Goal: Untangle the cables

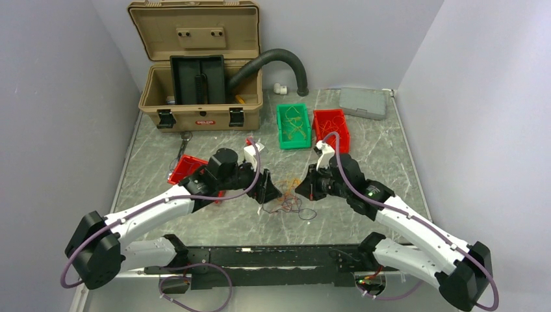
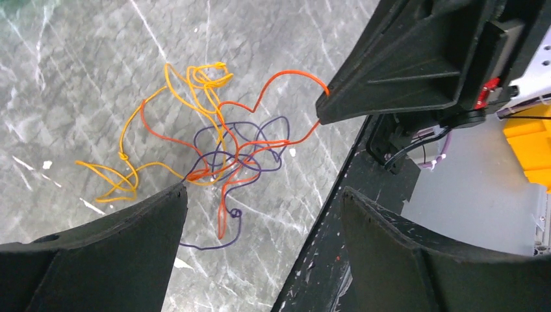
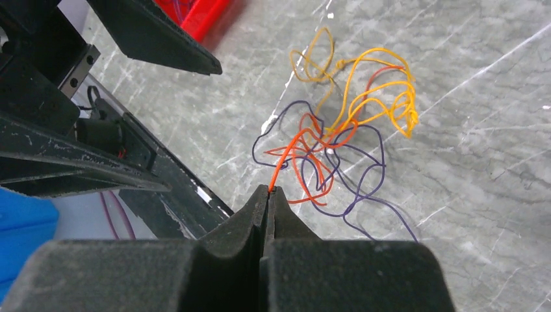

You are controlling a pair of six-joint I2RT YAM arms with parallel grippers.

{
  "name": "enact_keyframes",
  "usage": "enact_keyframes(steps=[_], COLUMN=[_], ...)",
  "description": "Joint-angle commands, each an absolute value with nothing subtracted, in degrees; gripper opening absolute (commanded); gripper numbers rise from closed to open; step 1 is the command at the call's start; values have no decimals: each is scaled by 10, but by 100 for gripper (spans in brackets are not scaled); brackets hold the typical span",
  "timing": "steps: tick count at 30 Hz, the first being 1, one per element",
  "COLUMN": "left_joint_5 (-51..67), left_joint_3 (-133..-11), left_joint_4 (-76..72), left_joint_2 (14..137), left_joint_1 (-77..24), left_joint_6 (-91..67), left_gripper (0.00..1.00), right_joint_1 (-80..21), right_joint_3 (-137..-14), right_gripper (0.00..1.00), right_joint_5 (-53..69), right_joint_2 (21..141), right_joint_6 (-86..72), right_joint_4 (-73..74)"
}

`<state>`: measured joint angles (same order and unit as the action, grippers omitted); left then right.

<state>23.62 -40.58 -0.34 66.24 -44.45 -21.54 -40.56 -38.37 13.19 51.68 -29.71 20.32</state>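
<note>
The cables [image 1: 292, 203] are a loose tangle of thin orange, yellow and purple strands lying on the grey marble table between the two arms. Seen from the left wrist, the tangle [image 2: 221, 149] lies just beyond my left gripper [image 2: 263, 195], which stands wide open with nothing between its fingers. The left gripper [image 1: 269, 192] hangs at the tangle's left edge. My right gripper [image 3: 269, 190] is shut partway along an orange-red cable [image 3: 286, 156], pinched at its very tips. The right gripper [image 1: 302, 188] sits at the tangle's upper right side.
An open tan toolbox [image 1: 201, 84] with a black corrugated hose [image 1: 286, 62] stands at the back. A green bin [image 1: 292, 125] and a red bin [image 1: 331, 127] sit behind the tangle, a grey case [image 1: 364, 103] at back right, another red bin [image 1: 185, 169] under the left arm.
</note>
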Motion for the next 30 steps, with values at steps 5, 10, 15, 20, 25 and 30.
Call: enact_keyframes(steps=[5, 10, 15, 20, 25, 30], left_joint_5=[243, 240, 223, 203, 183, 175], left_joint_3=[-400, -395, -396, -394, -400, -428], left_joint_4=[-47, -55, -50, -36, -17, -1], left_joint_2=[626, 622, 607, 598, 610, 648], left_joint_1=[-457, -465, -473, -475, -476, -491], left_joint_6=[-200, -206, -202, -205, -216, -218], left_gripper=[89, 90, 92, 93, 93, 92], right_joint_1=[-406, -407, -406, -407, -405, -400], right_joint_3=[-425, -433, -439, -444, -448, -431], right_gripper=[0, 0, 0, 58, 73, 73], right_joint_5=[104, 99, 100, 134, 47, -30], right_joint_2=[489, 479, 480, 502, 502, 500], right_joint_6=[-292, -297, -300, -295, -311, -342], right_joint_4=[209, 204, 195, 192, 254, 319])
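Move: The right hand still pinches a red strand of the cable tangle; the tangle's middle lies on the table about 4 cm ahead of this hand, 2 cm to its left and 11 cm below. From the right hand, the green tray is some 26 cm ahead and straight in line, and the right red tray about 24 cm ahead and 11 cm to the right, both roughly 10 cm lower. The open left hand has the tangle about 3 cm ahead, 4 cm to its right and 12 cm below. The right hand, shut on the red strand, draws it up another 3.5 cm above the tangle, then opens wide and lets go of it, after which the empty hand swings about 2 cm to the right and sinks some 2 cm, turning slightly clockwise. Beside it the left hand stays wide open and touches none of the cables, rising about 3 cm and easing partly down again with a small drift back. ##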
